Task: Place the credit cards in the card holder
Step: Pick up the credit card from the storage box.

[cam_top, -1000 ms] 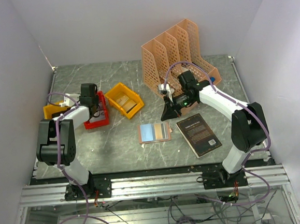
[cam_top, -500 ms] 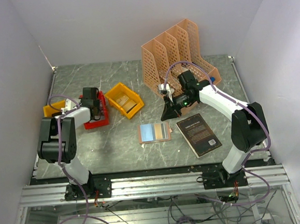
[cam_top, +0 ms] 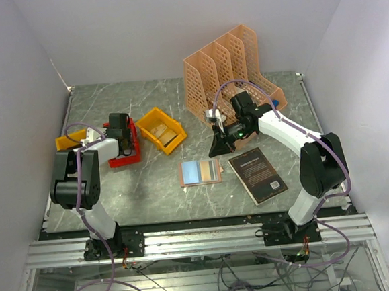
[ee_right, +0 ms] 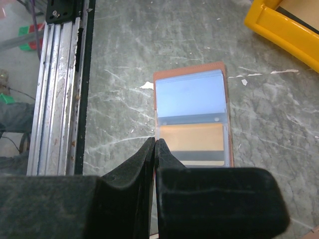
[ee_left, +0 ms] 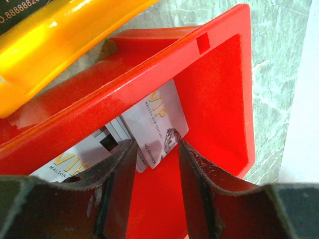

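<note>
The card holder (cam_top: 200,171) lies open on the table, salmon-edged with pale blue inner faces (ee_right: 191,97). A tan card (ee_right: 192,142) sits in its lower pocket. My right gripper (ee_right: 154,143) is shut and empty; from above it (cam_top: 218,143) hangs just behind the holder. My left gripper (ee_left: 157,149) is open inside the red bin (ee_left: 219,99), its jaws either side of the near end of a pale grey VIP credit card (ee_left: 157,117). Another grey card (ee_left: 75,162) lies partly under the left finger (ee_left: 117,174).
A yellow bin (cam_top: 161,129) stands right of the red bin (cam_top: 133,152), another yellow bin (cam_top: 69,140) to its left. A black book (cam_top: 257,174) lies right of the holder. The peach lattice organizer (cam_top: 232,68) stands behind the right arm. An aluminium rail (ee_right: 55,89) runs along the near edge.
My left gripper has opened wider and shifted slightly down into the red bin. The right arm and the holder have not moved.
</note>
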`<state>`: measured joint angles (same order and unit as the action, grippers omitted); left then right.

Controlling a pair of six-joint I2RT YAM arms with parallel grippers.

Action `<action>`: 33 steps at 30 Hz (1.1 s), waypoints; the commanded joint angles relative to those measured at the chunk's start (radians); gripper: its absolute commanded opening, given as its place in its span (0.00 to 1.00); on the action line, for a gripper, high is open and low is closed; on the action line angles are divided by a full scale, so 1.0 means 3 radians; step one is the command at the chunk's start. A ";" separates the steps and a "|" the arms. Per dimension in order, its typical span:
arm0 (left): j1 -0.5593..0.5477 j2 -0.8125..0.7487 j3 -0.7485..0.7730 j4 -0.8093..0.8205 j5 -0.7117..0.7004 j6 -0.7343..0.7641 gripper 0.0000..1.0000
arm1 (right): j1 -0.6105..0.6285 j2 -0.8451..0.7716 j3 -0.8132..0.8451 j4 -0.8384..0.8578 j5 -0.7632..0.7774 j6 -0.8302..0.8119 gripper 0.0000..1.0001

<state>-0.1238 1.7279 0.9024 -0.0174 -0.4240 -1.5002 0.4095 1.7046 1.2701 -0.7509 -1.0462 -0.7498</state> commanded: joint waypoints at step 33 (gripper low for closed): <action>0.0056 -0.0054 -0.0048 0.0689 -0.0165 0.0281 0.28 | -0.0015 0.0058 0.0104 -0.0076 -0.0031 -0.0100 0.03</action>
<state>-0.1181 1.7241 0.8921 0.1471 -0.4305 -1.4311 0.4095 1.7168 1.2755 -0.7601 -1.0462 -0.7616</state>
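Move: The VIP card at the far end of the red box lies just by the left fingertips, roughly 1 cm ahead, 2 cm left and 1 cm below. The box's other cards are about 7 cm back and 3 cm left. The dark-card yellow box sits some 18 cm left and 6 cm back, the other yellow box 16 cm right and 2 cm back. From the right hand, that VIP card is about 18 cm ahead, 36 cm left and 10 cm lower. The left fingertips draw in around the near corner of the far VIP card, going from half open to less than a third open. As they narrow, the hand goes about 2.5 cm forward, at first nearly level, then rising about as much while the wrist tips the fingers up by nearly 10 degrees. ##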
